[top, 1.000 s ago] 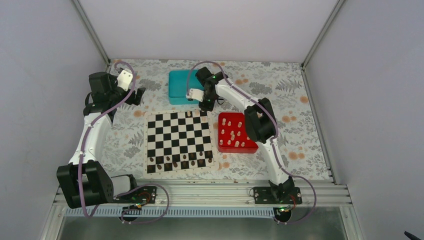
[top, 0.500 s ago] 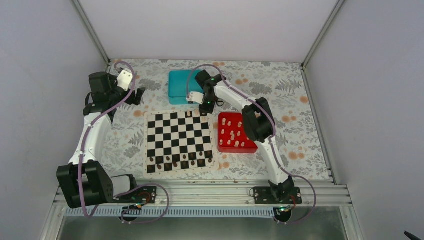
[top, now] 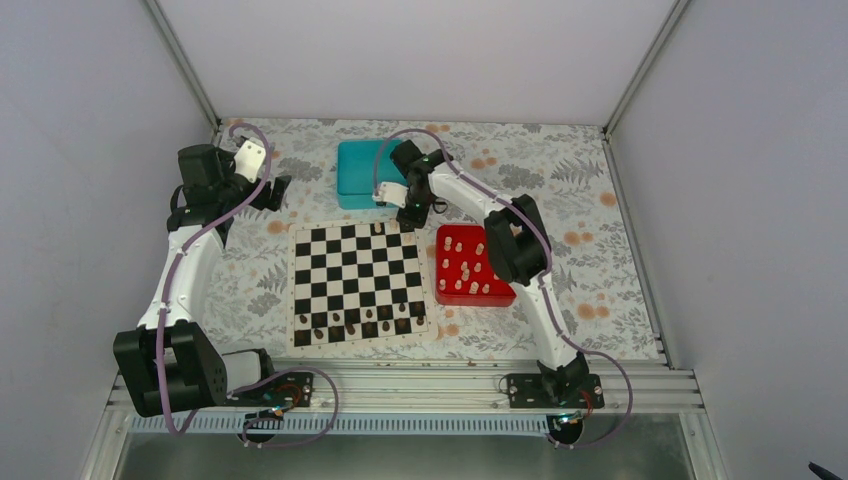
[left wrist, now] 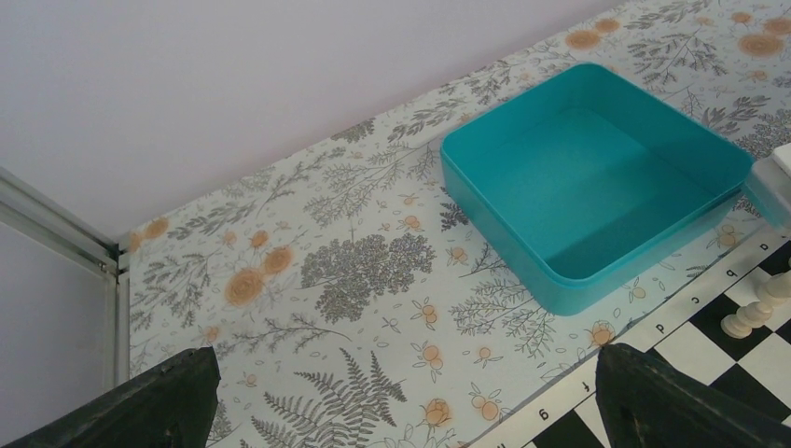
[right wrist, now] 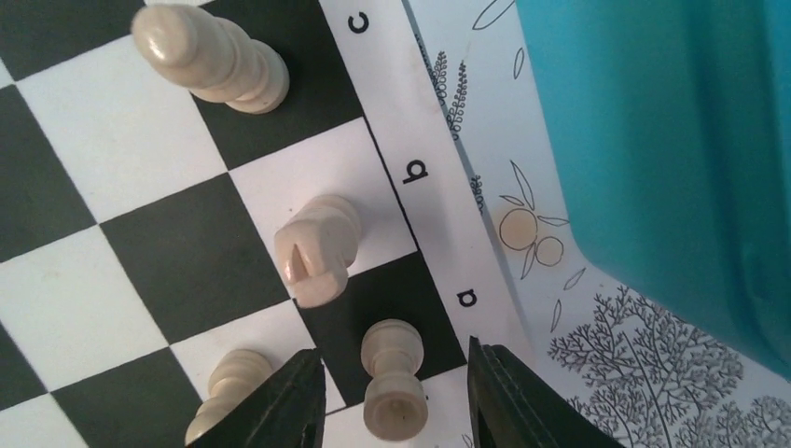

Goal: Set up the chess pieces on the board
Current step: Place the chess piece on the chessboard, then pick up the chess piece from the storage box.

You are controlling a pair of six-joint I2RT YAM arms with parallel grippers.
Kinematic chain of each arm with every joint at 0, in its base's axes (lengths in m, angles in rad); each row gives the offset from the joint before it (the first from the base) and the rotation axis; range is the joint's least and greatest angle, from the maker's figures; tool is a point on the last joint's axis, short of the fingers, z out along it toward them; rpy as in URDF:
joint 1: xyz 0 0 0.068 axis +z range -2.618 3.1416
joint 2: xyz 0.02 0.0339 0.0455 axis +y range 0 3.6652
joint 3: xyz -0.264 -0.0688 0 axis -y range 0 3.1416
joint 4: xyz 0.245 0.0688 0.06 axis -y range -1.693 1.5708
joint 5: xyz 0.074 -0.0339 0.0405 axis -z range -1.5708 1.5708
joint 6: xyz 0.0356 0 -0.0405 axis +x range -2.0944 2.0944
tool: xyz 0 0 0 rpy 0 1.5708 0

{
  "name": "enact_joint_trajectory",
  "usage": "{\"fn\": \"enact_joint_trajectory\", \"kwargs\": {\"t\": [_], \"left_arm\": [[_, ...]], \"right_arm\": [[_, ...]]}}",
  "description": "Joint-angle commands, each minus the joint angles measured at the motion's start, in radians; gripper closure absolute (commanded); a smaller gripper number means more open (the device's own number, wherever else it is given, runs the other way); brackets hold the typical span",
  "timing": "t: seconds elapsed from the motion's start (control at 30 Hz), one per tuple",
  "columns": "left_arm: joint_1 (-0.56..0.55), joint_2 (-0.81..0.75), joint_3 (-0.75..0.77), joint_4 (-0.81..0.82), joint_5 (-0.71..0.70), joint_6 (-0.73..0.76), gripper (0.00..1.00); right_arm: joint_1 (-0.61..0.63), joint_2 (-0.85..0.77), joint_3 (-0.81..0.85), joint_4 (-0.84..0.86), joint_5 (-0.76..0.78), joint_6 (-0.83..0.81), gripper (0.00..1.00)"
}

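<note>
The board [top: 350, 270] lies mid-table. A few cream chess pieces stand on its far edge. In the right wrist view a cream rook [right wrist: 393, 378] stands upright on the black corner square by the letter a. My right gripper [right wrist: 392, 397] is open around it, with a gap on each side. A knight [right wrist: 317, 247], a bishop [right wrist: 210, 58] and a pawn [right wrist: 224, 392] stand on neighbouring squares. In the top view my right gripper [top: 408, 218] hangs over the board's far right corner. My left gripper [left wrist: 401, 373] is wide open and empty over the tablecloth, left of the board.
A teal box [top: 358, 175] sits just behind the board, close to the right wrist. To the right of the board, a red tray [top: 476, 299] holds several cream pieces. Dark pieces [top: 360, 322] line the board's near rows.
My right jaws have opened off the rook, which now stands free on the corner square. The left arm has not moved.
</note>
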Motion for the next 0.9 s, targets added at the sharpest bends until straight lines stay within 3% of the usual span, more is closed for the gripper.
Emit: {"fn": "enact_joint_trajectory", "kwargs": {"t": [0.0, 0.23, 0.43, 0.87], "left_arm": [[0.004, -0.002, -0.006, 0.003, 0.023, 0.012, 0.00], [0.004, -0.002, -0.004, 0.003, 0.020, 0.013, 0.00], [0.004, 0.002, -0.003, 0.002, 0.028, 0.015, 0.00], [0.004, 0.005, 0.000, -0.007, 0.043, 0.016, 0.00]], "right_arm": [[-0.005, -0.106, -0.010, -0.005, 0.019, 0.018, 0.58], [-0.082, -0.346, -0.143, -0.068, 0.046, 0.018, 0.58], [-0.121, -0.547, -0.449, -0.055, 0.033, -0.016, 0.58], [-0.099, -0.598, -0.727, 0.050, -0.137, 0.020, 0.61]]}}
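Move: The right gripper stands open around the rook just set on the corner square marked a, the rook's middle about 1 cm below it. A pawn stands some 4 cm straight back, and the knight 4 cm to the left, level with it. The cluster of white pieces in the middle of the red tray lies about 13 cm to the right, 12 cm back and slightly lower. From the left hand, that cluster is roughly 42 cm right, 10 cm back and 22 cm below. Lift the right gripper about 13 cm clear of the rook, fingers kept part open, already swinging right as it climbs. Carry it some 12 cm right and 11 cm back to the red tray, sinking about 8 cm from the top of the arc towards the middle white pieces while the fingertips tilt a little back towards the base. ##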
